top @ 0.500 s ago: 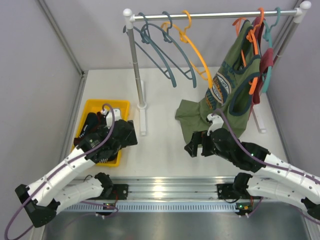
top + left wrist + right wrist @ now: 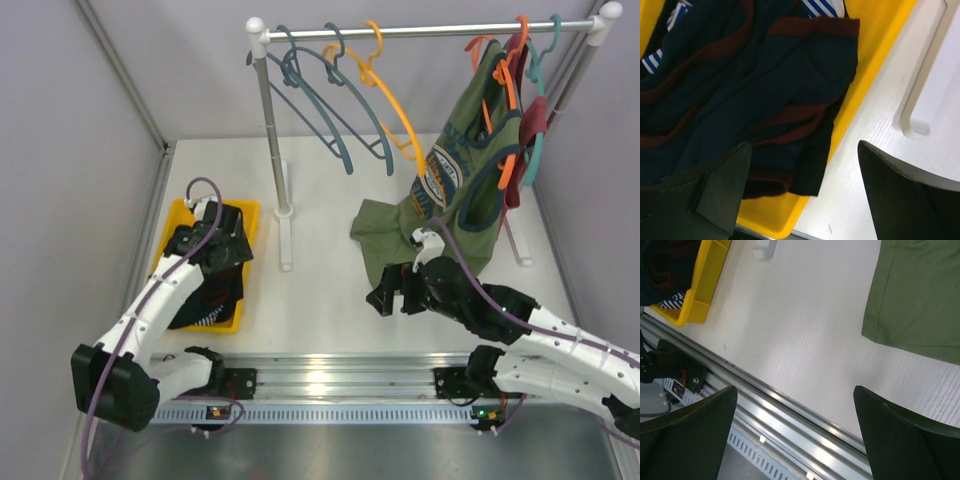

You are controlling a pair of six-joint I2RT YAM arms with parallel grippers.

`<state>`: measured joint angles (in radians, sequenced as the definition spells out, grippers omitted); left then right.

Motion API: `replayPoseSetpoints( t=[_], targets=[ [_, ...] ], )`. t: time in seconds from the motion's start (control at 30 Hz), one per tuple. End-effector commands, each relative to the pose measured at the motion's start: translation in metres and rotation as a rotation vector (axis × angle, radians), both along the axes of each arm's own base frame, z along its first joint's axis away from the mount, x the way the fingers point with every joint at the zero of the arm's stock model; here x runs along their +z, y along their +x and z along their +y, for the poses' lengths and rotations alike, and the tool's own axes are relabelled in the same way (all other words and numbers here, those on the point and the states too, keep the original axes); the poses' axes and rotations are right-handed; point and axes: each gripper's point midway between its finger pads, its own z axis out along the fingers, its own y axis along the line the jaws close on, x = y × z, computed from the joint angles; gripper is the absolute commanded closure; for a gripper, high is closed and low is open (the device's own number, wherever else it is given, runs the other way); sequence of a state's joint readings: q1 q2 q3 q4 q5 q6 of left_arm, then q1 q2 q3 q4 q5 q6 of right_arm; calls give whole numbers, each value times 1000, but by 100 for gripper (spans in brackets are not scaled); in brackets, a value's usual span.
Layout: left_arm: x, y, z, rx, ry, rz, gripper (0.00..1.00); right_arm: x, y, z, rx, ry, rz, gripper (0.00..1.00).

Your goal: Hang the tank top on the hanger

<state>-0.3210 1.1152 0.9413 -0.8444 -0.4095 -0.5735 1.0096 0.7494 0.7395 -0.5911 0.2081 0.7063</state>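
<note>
The tank top (image 2: 755, 90), dark navy with maroon trim, lies crumpled in a yellow bin (image 2: 875, 65) at the left of the table; from above it shows as a dark heap (image 2: 205, 300). My left gripper (image 2: 220, 258) hovers over the bin, and in the wrist view it (image 2: 805, 200) is open, straddling the top's near corner and the bin's rim, with nothing held. The hanger (image 2: 395, 110), thin and yellow-orange, hangs empty on the rail. My right gripper (image 2: 392, 297) stands open and empty above the bare table near its front edge (image 2: 795, 430).
A clothes rack (image 2: 420, 30) spans the back, its left post (image 2: 272, 140) standing beside the bin. Blue-grey hangers (image 2: 330, 100) hang left of the yellow one. An olive-green printed top (image 2: 455, 175) drapes from a red-orange hanger onto the table. A striped garment (image 2: 822, 6) lies under the tank top.
My left arm has swung left and away from me, carrying its gripper from the bin's right rim to over the bin. The right arm has barely moved.
</note>
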Motion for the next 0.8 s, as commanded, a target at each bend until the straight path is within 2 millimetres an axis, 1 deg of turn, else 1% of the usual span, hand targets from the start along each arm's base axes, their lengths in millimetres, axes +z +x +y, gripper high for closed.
replayPoseSetpoints(
  t=[0.0,0.07,0.1,0.17,0.3,0.4,0.47,0.5,0.57,0.6,0.7,0.73,0.77],
  targets=[
    [16,38,6,-17,3,-72,9,4,3,8,1,44,4,0],
    [15,47,9,-12,10,-79,11,4,4,9,2,45,4,0],
    [7,50,13,-3,24,-55,12,5,4,10,5,47,1,0],
    [0,55,17,6,40,-40,14,4,4,11,9,44,6,0],
    [-20,59,25,30,66,2,17,0,4,14,15,43,14,0],
    [-28,62,29,42,82,7,22,-2,3,16,24,36,23,0],
    [-35,61,31,41,89,20,29,-4,3,17,32,32,24,0],
    [-38,62,34,48,90,27,36,-5,3,18,34,30,29,0],
    [-41,62,35,50,84,39,45,-5,3,19,36,31,28,0],
    [-42,62,37,53,83,43,52,-6,3,21,40,32,29,0],
    [-41,60,38,50,84,43,64,-5,3,23,44,42,30,0],
    [-41,59,38,49,87,49,73,-5,3,24,47,41,32,0],
    [-40,58,39,50,89,52,79,-5,3,24,47,45,32,0]
  ],
)
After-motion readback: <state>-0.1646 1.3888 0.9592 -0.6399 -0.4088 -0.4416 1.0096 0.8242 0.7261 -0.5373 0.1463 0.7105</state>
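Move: The dark tank top with maroon trim lies in the yellow bin, its middle about 5 cm ahead, 5 cm left and 7 cm below the open left hand. The bin's own middle is 1 cm ahead and 6 cm left; the blue-and-white striped cloth is some 12 cm ahead and 3 cm left. The rack foot's near end lies level with the hand, 12 cm right. From the right hand, the tank top is roughly 16 cm ahead and 40 cm left. The left hand reaches about 5 cm forward, as far down and slightly left, closing its fingers at the tank top. ##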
